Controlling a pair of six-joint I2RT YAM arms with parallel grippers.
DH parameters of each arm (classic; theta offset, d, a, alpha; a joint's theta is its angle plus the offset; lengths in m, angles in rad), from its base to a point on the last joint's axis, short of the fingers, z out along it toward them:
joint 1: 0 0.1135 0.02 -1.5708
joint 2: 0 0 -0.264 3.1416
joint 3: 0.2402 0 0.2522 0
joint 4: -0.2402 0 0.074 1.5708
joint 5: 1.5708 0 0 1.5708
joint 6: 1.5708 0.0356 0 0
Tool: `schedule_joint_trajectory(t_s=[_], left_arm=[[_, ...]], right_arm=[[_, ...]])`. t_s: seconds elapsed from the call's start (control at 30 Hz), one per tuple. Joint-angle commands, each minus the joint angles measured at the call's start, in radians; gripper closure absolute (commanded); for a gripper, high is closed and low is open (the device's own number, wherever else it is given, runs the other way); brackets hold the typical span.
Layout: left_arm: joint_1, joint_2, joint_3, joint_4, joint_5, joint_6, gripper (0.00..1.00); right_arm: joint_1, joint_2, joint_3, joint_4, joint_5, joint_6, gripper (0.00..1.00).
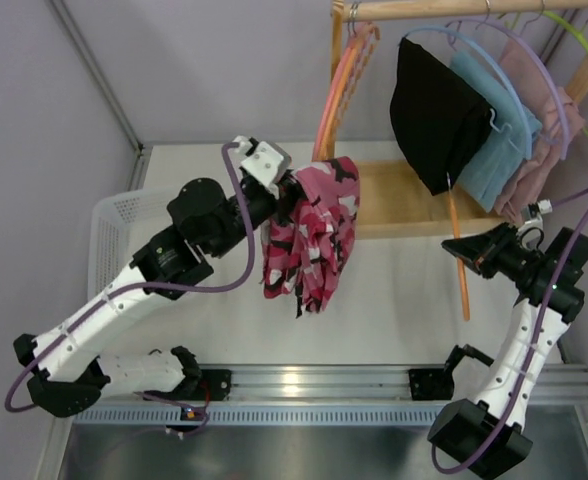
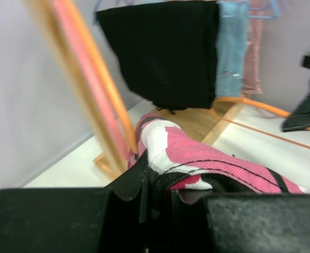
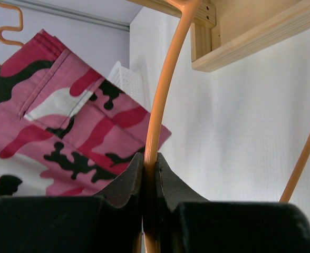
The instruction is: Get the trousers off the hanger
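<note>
The pink, white and black camouflage trousers (image 1: 314, 235) hang bunched from my left gripper (image 1: 296, 195), which is shut on their top edge above the table. In the left wrist view the cloth (image 2: 207, 158) is pinched in the gripper (image 2: 163, 182). My right gripper (image 1: 459, 245) is shut on the thick curved arm of the orange hanger (image 1: 462, 280), as the right wrist view shows (image 3: 149, 168). The hanger's curved arm (image 1: 326, 120) is to the right of the trousers, clear of them. The plain black trousers (image 1: 434, 110) hang on another hanger on the rack.
A wooden rack (image 1: 404, 200) stands at the back of the table, with a blue garment (image 1: 499, 130) and a dusty-pink garment (image 1: 544, 135) on hangers beside the black trousers. A white plastic basket (image 1: 114, 230) sits at the left under my left arm.
</note>
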State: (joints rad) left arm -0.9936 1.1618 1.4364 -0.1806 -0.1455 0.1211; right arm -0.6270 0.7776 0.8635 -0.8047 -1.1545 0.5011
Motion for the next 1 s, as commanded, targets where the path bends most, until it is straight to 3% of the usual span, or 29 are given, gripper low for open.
schedule_joint_trajectory(t_s=[0.0, 0.3, 0.53, 0.7, 0.83, 0.97], left_arm=[[0.084, -0.122, -0.033, 0.138, 0.026, -0.067, 1.00], [0.394, -0.332, -0.103, 0.073, -0.015, -0.179, 1.00], [0.642, -0.413, -0.050, 0.041, -0.100, -0.193, 1.00], [0.759, -0.456, -0.007, 0.007, -0.137, -0.178, 1.00], [0.899, -0.462, 0.027, -0.055, -0.320, -0.156, 1.00], [1.010, -0.507, 0.002, -0.082, -0.393, -0.132, 1.00]], right_arm=[[-0.013, -0.020, 0.072, -0.007, -0.004, -0.055, 1.00], [-0.013, -0.005, 0.101, 0.002, 0.019, -0.039, 1.00], [-0.013, 0.003, 0.106, 0.019, 0.021, -0.027, 1.00], [-0.013, 0.002, 0.129, 0.024, 0.012, -0.024, 1.00], [-0.013, 0.003, 0.134, 0.041, 0.007, -0.009, 1.00], [-0.013, 0.012, 0.150, 0.045, 0.006, -0.001, 1.00]])
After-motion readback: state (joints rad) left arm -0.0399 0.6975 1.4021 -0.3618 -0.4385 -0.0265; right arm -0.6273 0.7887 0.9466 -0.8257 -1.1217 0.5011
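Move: The left hand already holds the camouflage trousers bunched in its fingers; the white basket they go to lies about 40 cm to its left, some 10 cm farther out and roughly 42 cm below. The empty hangers on the rack hang about 17 cm ahead and 9 cm to the right, near hand height, and the rack post's foot stands some 14 cm ahead and 8 cm right, down on the table. From the right hand the basket is around 75 cm left, 12 cm farther out and 23 cm lower. The left hand keeps its pinch on the trousers and swings them fast to the left, about 37 cm, away from the rack and towards the basket, first bowing slightly outward and then easing back, level at first and later rising some 6 cm. As it goes the hand turns roughly 70 degrees counter-clockwise, its fingers coming round from forward-right to nearly straight ahead, while the right hand stays put with its grip still on the orange hanger and creeps up barely 2 cm. ##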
